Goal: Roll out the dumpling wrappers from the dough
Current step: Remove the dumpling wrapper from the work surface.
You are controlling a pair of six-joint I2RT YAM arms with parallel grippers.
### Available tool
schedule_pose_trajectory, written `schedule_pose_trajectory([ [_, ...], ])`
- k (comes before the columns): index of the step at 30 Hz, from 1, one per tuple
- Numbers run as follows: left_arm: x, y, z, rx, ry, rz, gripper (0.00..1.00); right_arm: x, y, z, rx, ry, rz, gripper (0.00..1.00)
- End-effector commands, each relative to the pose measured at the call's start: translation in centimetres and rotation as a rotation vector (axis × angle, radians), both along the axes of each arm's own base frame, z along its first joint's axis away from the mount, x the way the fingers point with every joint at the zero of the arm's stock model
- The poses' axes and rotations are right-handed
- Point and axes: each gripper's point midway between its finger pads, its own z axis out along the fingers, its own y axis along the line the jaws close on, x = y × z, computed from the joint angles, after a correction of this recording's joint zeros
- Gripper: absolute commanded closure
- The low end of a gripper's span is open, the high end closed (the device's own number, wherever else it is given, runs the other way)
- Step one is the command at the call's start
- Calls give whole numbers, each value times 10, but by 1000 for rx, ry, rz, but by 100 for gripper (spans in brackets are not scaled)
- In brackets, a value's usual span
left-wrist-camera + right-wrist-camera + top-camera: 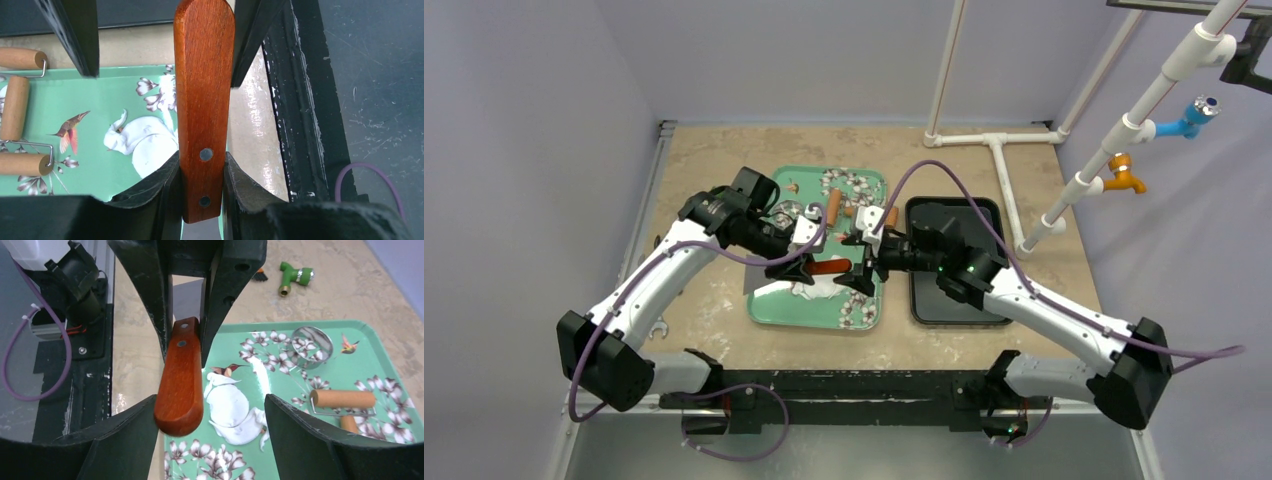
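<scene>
The dough [230, 407] lies flattened and white on the green flowered tray [380, 330], with a curved line pressed into it; the dough [142, 142] also shows in the left wrist view. No separate dumpling wrappers are in view. My left gripper [202, 175] is shut on a reddish wooden handle [204, 90] with two rivets, held level above the middle of the tray. My right gripper [210, 405] faces it and stands open, its jaws wide around the handle's [180, 385] rounded end, which sits close against the left finger. In the top view the left gripper [796, 268] and right gripper [859, 272] meet over the tray.
A metal ring cutter [311, 342] and small wooden rolling pins [342, 398] lie on the green tray. A black tray [954, 310] sits to its right. A green fitting [292, 279] lies on the table beyond. White pipes [999, 150] stand at the back right.
</scene>
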Motion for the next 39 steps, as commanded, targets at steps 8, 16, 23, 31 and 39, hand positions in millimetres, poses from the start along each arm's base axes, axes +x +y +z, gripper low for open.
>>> schedule_pose_trajectory([
  [8, -2, -10, 19, -65, -2, -23, 100, -4, 40, 27, 60, -100, 123, 37],
  [16, -1, -10, 23, -67, -14, -24, 100, 0, 40, 22, 40, -89, 74, 50],
  [23, 0, -10, 23, -63, -13, -20, 100, 8, 41, 13, -17, -35, 32, 51],
  [31, -1, -10, 27, -72, -20, -22, 100, 6, 39, 17, -4, -40, 34, 57],
  [39, -1, -10, 26, -68, -20, -19, 100, 3, 37, 14, -26, -24, 45, 99],
])
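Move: Straight to the right hand's left, about 4 cm off and roughly 1 cm below its hand point, is the middle of the spatula handle. The left hand holds the blade end, so from it that middle is some 4 cm to the right. From the right hand, the white dough wrapper lies about 2 cm ahead, 6 cm left and 18 cm below. On the same tray, the wooden roller is roughly 17 cm ahead and 2 cm right, the metal ring 16 cm ahead and 13 cm left. Sliding left along the spatula handle by about 4 cm, the half-open right hand first dips some 2.5 cm, then comes most of the way back up. It then stays there while its fingers narrow further and pinch the handle from both sides, close to the left hand, which keeps its own grip and holds nearly still. ##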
